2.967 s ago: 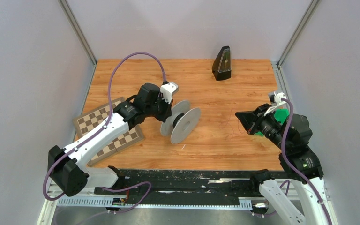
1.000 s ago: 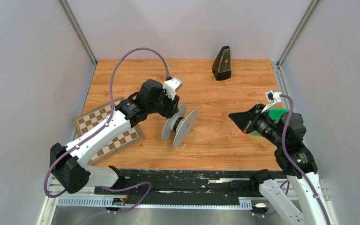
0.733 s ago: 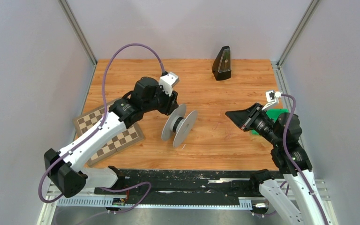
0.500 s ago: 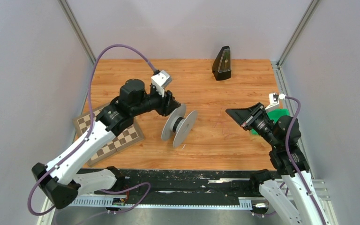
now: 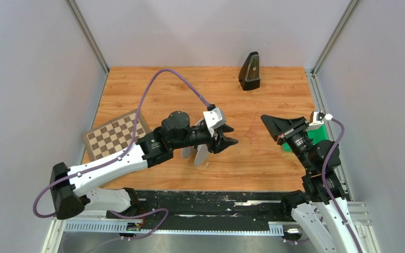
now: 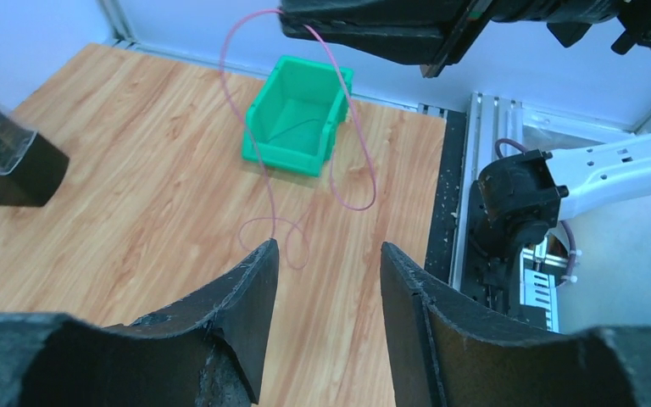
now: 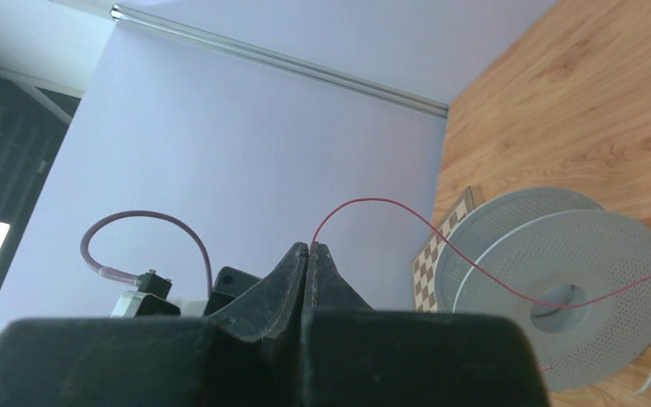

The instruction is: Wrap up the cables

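Observation:
A grey perforated spool (image 5: 201, 155) stands on the table, mostly hidden under my left arm; the right wrist view shows its flanges (image 7: 559, 280). A thin red cable (image 7: 373, 203) hangs from my right gripper (image 7: 312, 246), which is shut on it. The right gripper (image 5: 265, 118) hangs right of the spool. The cable (image 6: 339, 127) drops from it in loose loops onto the wood near the green bin. My left gripper (image 5: 228, 138) reaches over the spool toward the right, and in the left wrist view it (image 6: 329, 246) stands open and empty above the loops.
A green bin (image 6: 297, 114) sits at the right edge of the table, partly behind my right arm (image 5: 319, 150). A black metronome (image 5: 250, 71) stands at the back. A chessboard (image 5: 116, 134) lies at the left. A black rail (image 5: 216, 197) borders the near edge.
My left arm left the spool's far-left side and swung over it to the right, opening wider. The right gripper tilted up and back with the cable. The chessboard is still partly covered.

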`<state>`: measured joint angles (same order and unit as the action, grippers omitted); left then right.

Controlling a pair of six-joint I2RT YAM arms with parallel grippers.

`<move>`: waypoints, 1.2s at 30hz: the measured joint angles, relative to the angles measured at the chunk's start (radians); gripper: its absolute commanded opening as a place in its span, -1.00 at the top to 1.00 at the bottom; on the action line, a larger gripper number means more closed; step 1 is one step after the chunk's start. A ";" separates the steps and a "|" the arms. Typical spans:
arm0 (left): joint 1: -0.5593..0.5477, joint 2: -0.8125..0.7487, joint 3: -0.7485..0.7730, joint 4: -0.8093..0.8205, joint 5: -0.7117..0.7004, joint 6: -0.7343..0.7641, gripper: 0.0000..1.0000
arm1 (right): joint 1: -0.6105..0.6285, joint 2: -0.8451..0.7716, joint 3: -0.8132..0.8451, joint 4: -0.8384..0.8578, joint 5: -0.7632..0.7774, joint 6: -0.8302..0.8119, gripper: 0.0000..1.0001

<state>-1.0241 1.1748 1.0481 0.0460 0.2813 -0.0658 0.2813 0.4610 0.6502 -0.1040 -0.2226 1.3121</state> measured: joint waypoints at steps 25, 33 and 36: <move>-0.153 0.293 0.151 0.090 -0.157 0.072 1.00 | 0.000 -0.122 -0.085 0.010 0.040 0.041 0.89; -0.151 0.214 0.194 -0.103 -0.235 0.053 1.00 | 0.000 -0.201 -0.097 -0.047 0.049 -0.159 -0.06; -0.146 0.193 0.285 -0.209 -0.243 0.047 1.00 | 0.000 -0.208 -0.088 -0.079 0.041 -0.352 -0.23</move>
<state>-1.1698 1.3678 1.3334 -0.1635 0.0383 -0.0185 0.2813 0.2527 0.5625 -0.1833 -0.1814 0.9596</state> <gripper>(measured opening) 0.008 0.542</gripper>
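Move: The stretch of cable to take hangs from the closed right fingertips, about 8 cm to the right of the open left gripper, nearly level fore and aft, and 3 cm below. The spool stands some 10 cm left of the left gripper, 6 cm ahead and 21 cm below. From the right gripper, that cable stretch lies about 4 cm back, straight below by 4 cm; the green bin is roughly 22 cm to its right, 5 cm ahead and 27 cm below. Bring the left gripper about 8.5 cm right and a little down to the cable hanging from the right fingertips, close fully on it, then draw back some 4 cm to the left, rising about 4 cm at the last. Once it is pinched, open the right fingers about halfway to release, easing that hand down, back and right a few centimetres while it rolls its left side down. ##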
